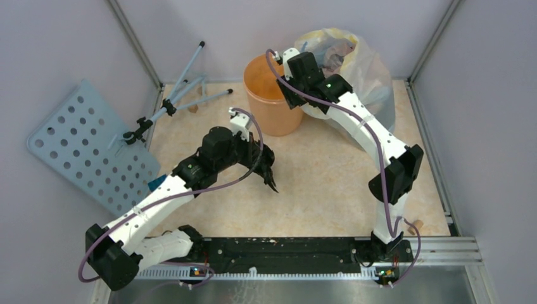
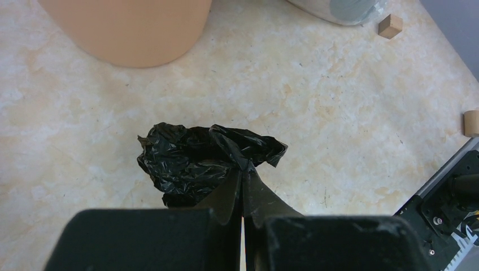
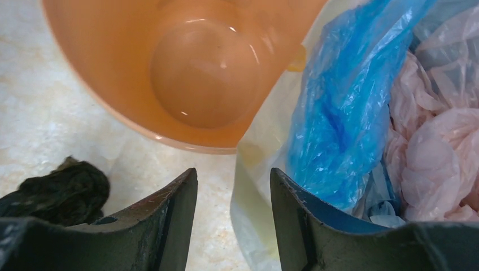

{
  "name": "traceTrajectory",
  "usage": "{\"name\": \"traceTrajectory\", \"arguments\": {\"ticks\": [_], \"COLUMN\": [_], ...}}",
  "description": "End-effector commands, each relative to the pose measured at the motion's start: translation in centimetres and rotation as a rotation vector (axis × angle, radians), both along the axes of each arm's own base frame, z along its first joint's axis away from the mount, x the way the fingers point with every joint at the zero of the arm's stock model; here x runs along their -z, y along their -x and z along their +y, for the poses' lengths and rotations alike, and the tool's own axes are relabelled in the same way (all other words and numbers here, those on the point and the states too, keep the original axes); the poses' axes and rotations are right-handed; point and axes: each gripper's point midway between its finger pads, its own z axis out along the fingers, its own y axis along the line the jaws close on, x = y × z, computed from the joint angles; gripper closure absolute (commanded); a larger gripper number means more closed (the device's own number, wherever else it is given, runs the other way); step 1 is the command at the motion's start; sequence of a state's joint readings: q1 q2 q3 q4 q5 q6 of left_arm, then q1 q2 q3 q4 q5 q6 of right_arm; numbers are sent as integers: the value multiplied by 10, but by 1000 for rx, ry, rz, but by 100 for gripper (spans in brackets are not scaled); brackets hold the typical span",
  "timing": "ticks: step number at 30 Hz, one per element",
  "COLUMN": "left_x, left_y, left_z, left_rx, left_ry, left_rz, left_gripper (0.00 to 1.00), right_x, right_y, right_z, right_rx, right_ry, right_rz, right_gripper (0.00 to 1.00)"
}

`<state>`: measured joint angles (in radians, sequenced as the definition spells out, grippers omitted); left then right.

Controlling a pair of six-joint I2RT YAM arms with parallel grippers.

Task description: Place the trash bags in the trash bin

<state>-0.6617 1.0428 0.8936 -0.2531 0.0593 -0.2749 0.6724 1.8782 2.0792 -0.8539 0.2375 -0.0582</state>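
Note:
The trash bag (image 2: 189, 161), a crumpled glossy black plastic bag, hangs from my left gripper (image 2: 246, 168), which is shut on a pinch of its right edge. In the top view this gripper (image 1: 270, 178) hovers over the middle of the table, well in front of the trash bin (image 1: 269, 101), a round orange bucket standing upright. My right gripper (image 3: 233, 176) is open above the bin's right rim (image 3: 169, 138). The bin shows a bare orange bottom. A whitish film edge of the big stuffed bag (image 3: 257, 169) lies in the gap between the right jaws.
The big translucent stuffed bag (image 1: 364, 69) leans against the bin's right side, holding blue (image 3: 344, 96) and pink (image 3: 435, 152) plastic. Small wooden blocks (image 2: 390, 26) (image 2: 471, 122) lie on the table. A perforated grey panel (image 1: 88, 145) and a rod stand (image 1: 180, 95) sit at the left.

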Motion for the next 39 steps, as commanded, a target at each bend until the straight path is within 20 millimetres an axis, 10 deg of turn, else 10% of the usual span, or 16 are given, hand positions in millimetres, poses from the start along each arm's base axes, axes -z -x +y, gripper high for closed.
{"name": "traceTrajectory", "arguments": {"ticks": [1, 5, 10, 20, 39], "left_x": [-16, -19, -21, -28, -40], "left_y": [-7, -7, -8, -12, -23], "left_z": [-1, -2, -2, -7, -30], "left_rx": [-6, -8, -10, -4, 32], "left_ry": [33, 46, 50, 66, 118], "left_rz": [-63, -76, -80, -94, -64], "left_gripper": [100, 100, 100, 100, 100], "right_x": [-15, -13, -18, -63, -174], "right_y": [-17, -22, -23, -34, -93], "right_z": [-15, -16, -15, -54, -376], "right_rx": [118, 129, 125, 208, 788], "right_ry": [43, 65, 56, 18, -278], "right_rz": [-82, -95, -104, -214, -470], "right_gripper": [49, 53, 97, 100, 100]}}
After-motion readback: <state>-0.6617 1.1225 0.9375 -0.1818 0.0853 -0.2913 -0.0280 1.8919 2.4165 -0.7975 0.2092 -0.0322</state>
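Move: The near-left rim of the big clear bag lies between the right gripper's half-open fingers, about 2 cm ahead and 1 cm right. From that hand, the blue bag inside is some 6 cm ahead, 5 cm right and a little lower; the big bag's body is about 9 cm ahead and 17 cm right, and the orange bin 10 cm ahead and 4 cm left, both lower. From the left hand, the rim lies roughly 12 cm ahead, 10 cm right and slightly higher. Ease the right gripper about 2 cm forward and slightly right and down, and shut its fingers on the big bag's rim. Then haul the rim away from the bin, slowly at first, then fast, some 30 cm right with lesser forward and upward travel, turning clockwise about 40 degrees as the fingers tip up. Keep the black bag pinched in the left gripper, letting that hand drift a couple of centimetres forward and right. ##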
